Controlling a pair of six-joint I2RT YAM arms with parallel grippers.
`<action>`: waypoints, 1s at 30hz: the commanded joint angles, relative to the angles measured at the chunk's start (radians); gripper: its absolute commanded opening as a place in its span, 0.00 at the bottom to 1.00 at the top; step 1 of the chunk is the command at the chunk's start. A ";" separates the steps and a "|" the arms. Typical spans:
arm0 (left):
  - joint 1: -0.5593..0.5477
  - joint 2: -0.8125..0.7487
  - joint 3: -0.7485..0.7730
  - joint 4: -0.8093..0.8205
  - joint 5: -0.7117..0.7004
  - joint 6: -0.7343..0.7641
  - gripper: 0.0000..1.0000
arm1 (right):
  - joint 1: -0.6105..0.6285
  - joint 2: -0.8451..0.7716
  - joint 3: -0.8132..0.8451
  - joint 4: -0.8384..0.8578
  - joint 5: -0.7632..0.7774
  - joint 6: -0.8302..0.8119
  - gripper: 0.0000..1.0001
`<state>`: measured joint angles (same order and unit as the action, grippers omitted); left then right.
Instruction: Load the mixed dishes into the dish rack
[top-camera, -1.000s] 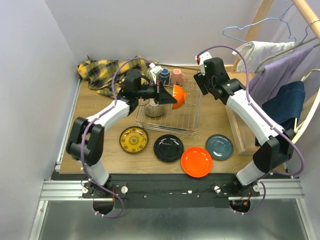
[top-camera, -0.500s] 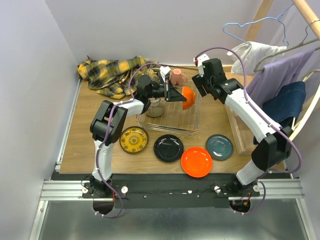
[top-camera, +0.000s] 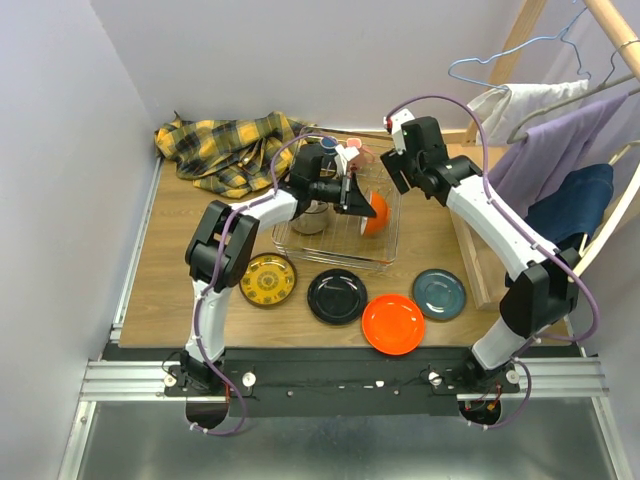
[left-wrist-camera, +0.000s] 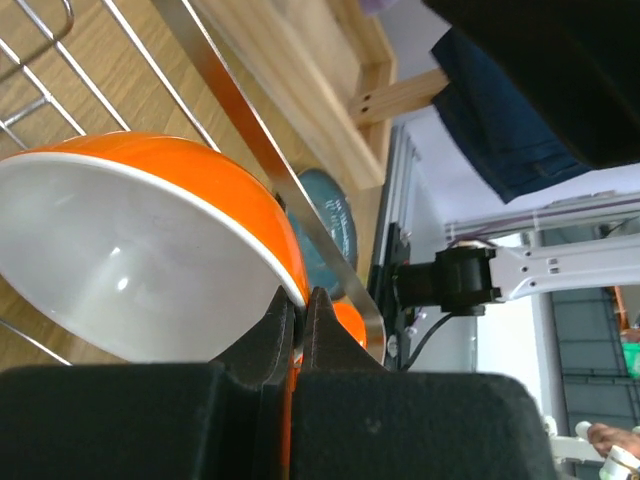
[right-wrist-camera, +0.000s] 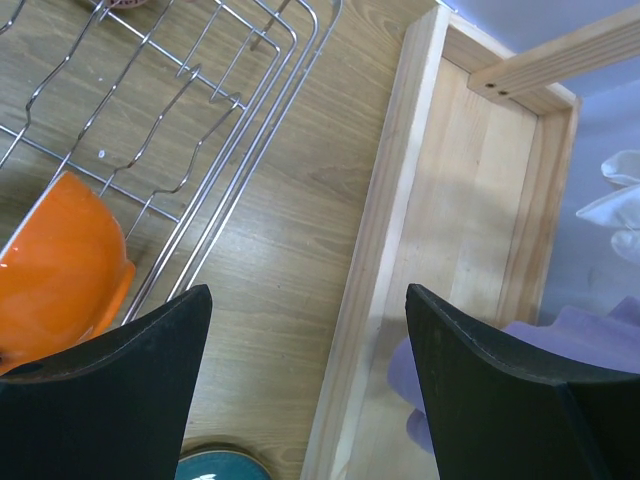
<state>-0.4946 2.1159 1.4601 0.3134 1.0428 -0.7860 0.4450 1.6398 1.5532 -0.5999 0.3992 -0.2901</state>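
My left gripper (top-camera: 352, 198) is shut on the rim of an orange bowl (top-camera: 374, 211) with a white inside (left-wrist-camera: 130, 260). It holds the bowl tilted on its side in the right end of the silver wire dish rack (top-camera: 335, 243). One finger sits inside the rim and one outside (left-wrist-camera: 298, 300). A beige bowl (top-camera: 310, 217) stands in the rack's left part. My right gripper (right-wrist-camera: 305, 330) is open and holds nothing. It hangs over the table between the rack's right edge (right-wrist-camera: 255, 130) and the wooden frame (right-wrist-camera: 470, 200). Yellow (top-camera: 267, 279), black (top-camera: 336, 296), orange (top-camera: 392, 323) and teal (top-camera: 438, 294) plates lie in front of the rack.
A yellow plaid cloth (top-camera: 225, 148) is bunched at the back left. A pinkish cup (top-camera: 352, 153) stands in the back of the rack. The wooden frame (top-camera: 470, 250) lies along the right side, with clothes on hangers (top-camera: 560, 160) above it.
The left arm has reached further right and brought the orange bowl down into the rack's right end. The right arm has barely shifted and its jaws stay open.
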 joint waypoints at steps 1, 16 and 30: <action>-0.013 0.001 0.059 -0.288 -0.035 0.178 0.00 | -0.005 0.022 0.047 0.014 -0.036 0.003 0.86; 0.042 -0.166 0.013 -0.632 -0.183 0.462 0.38 | -0.003 0.035 0.071 0.012 -0.076 0.011 0.86; 0.105 -0.390 0.069 -0.985 -0.591 0.689 0.51 | -0.003 0.064 0.091 -0.020 -0.177 0.046 0.86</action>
<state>-0.4068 1.8072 1.4780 -0.5018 0.6247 -0.2142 0.4450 1.6825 1.6131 -0.5980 0.2962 -0.2779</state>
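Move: The left gripper still pinches the orange bowl by its rim, mouth towards the hand. The free rack spot for it lies roughly 5 cm to the hand's left, 2 cm back and 6 cm below. Beside that spot, the upturned white bowl sits some 14 cm left of the hand and 1 cm back; the pink mug is about 15 cm ahead and 3 cm left. From the right hand the orange bowl is about 10 cm left, 5 cm back and 12 cm lower. Lower the left gripper about 3 cm into the rack, easing slightly back, and open the fingers to let go of the orange bowl's rim. Then draw the hand some 11 cm left towards the white bowl, rising back about 3 cm while the fingertips tilt down, nearly 30 degrees in all, and the jaws open to half. Let the open right hand drift 2 cm left. ##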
